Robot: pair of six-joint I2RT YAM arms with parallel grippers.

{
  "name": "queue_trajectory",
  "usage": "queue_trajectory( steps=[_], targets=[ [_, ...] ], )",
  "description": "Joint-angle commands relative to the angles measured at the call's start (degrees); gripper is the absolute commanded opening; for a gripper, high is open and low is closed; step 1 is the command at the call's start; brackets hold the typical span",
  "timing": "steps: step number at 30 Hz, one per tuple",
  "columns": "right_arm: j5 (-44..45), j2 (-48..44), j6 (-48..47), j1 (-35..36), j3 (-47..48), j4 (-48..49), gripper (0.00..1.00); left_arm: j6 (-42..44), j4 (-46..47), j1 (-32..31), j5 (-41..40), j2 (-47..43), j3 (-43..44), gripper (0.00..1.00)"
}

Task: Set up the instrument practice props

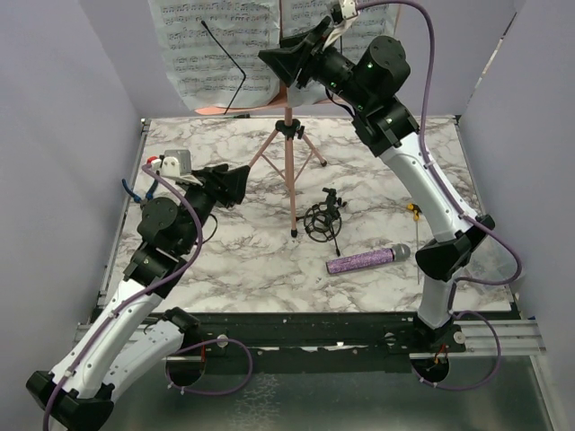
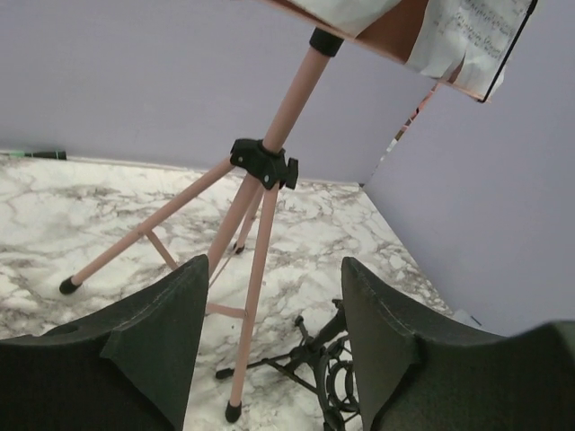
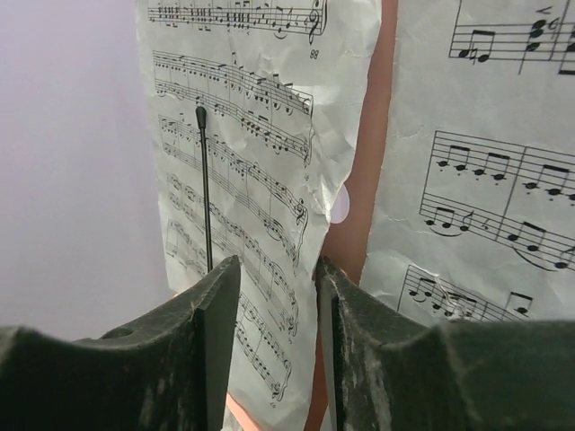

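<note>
The pink music stand (image 1: 289,171) stands on its tripod at the back centre of the marble table. Two white sheet-music pages (image 1: 218,47) lie on its desk, and a thin black wire arm (image 3: 205,189) crosses the left page (image 3: 256,189). My right gripper (image 1: 272,59) is open just in front of that page's right edge (image 3: 277,269), with nothing between its fingers. My left gripper (image 1: 239,182) is open left of the tripod legs (image 2: 265,224) and holds nothing (image 2: 274,310). The black shock-mount (image 1: 323,220) stands right of the legs (image 2: 328,373). The glittery purple microphone (image 1: 367,260) lies in front of it.
A yellow-handled screwdriver (image 1: 413,212) lies by the right arm. Something blue-handled (image 1: 133,191) shows at the table's left edge behind the left arm. Lilac walls close the table at left, back and right. A strip of the stand's pink desk (image 3: 364,206) shows between the pages.
</note>
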Motion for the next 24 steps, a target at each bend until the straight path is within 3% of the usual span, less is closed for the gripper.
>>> queue_trajectory(
  steps=[1, 11, 17, 24],
  targets=[
    [0.4, -3.9, 0.6, 0.3, -2.2, 3.1, 0.46, -4.1, -0.8, 0.0, 1.8, -2.2, -3.8, 0.66],
    [-2.1, -10.1, 2.1, 0.3, -10.6, 6.6, 0.62, -8.1, -1.4, 0.0, 1.5, -6.0, -12.0, 0.99],
    [-4.3, -14.5, 3.4, 0.3, -17.7, 9.2, 0.77, -10.2, -2.1, 0.0, 0.2, -8.2, -16.1, 0.99],
    [-1.9, -23.5, 4.7, 0.3, -32.6, 12.3, 0.92, -13.7, -3.0, 0.0, -2.1, -10.1, -20.5, 0.99]
  ],
)
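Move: The black mic stand lies some 13 cm ahead of the left hand, 19 cm right and 30 below; the microphone is level with that hand, 29 cm right, and the music stand's near foot 8 cm ahead, 9 right. From the right hand, the mic stand is about straight below by 50 cm and 9 right; the left sheet's middle is roughly 6 cm ahead, 11 left and 5 up. Right hand backs about 6 cm off the sheets while the left sinks some 12 cm, both opening wide. ##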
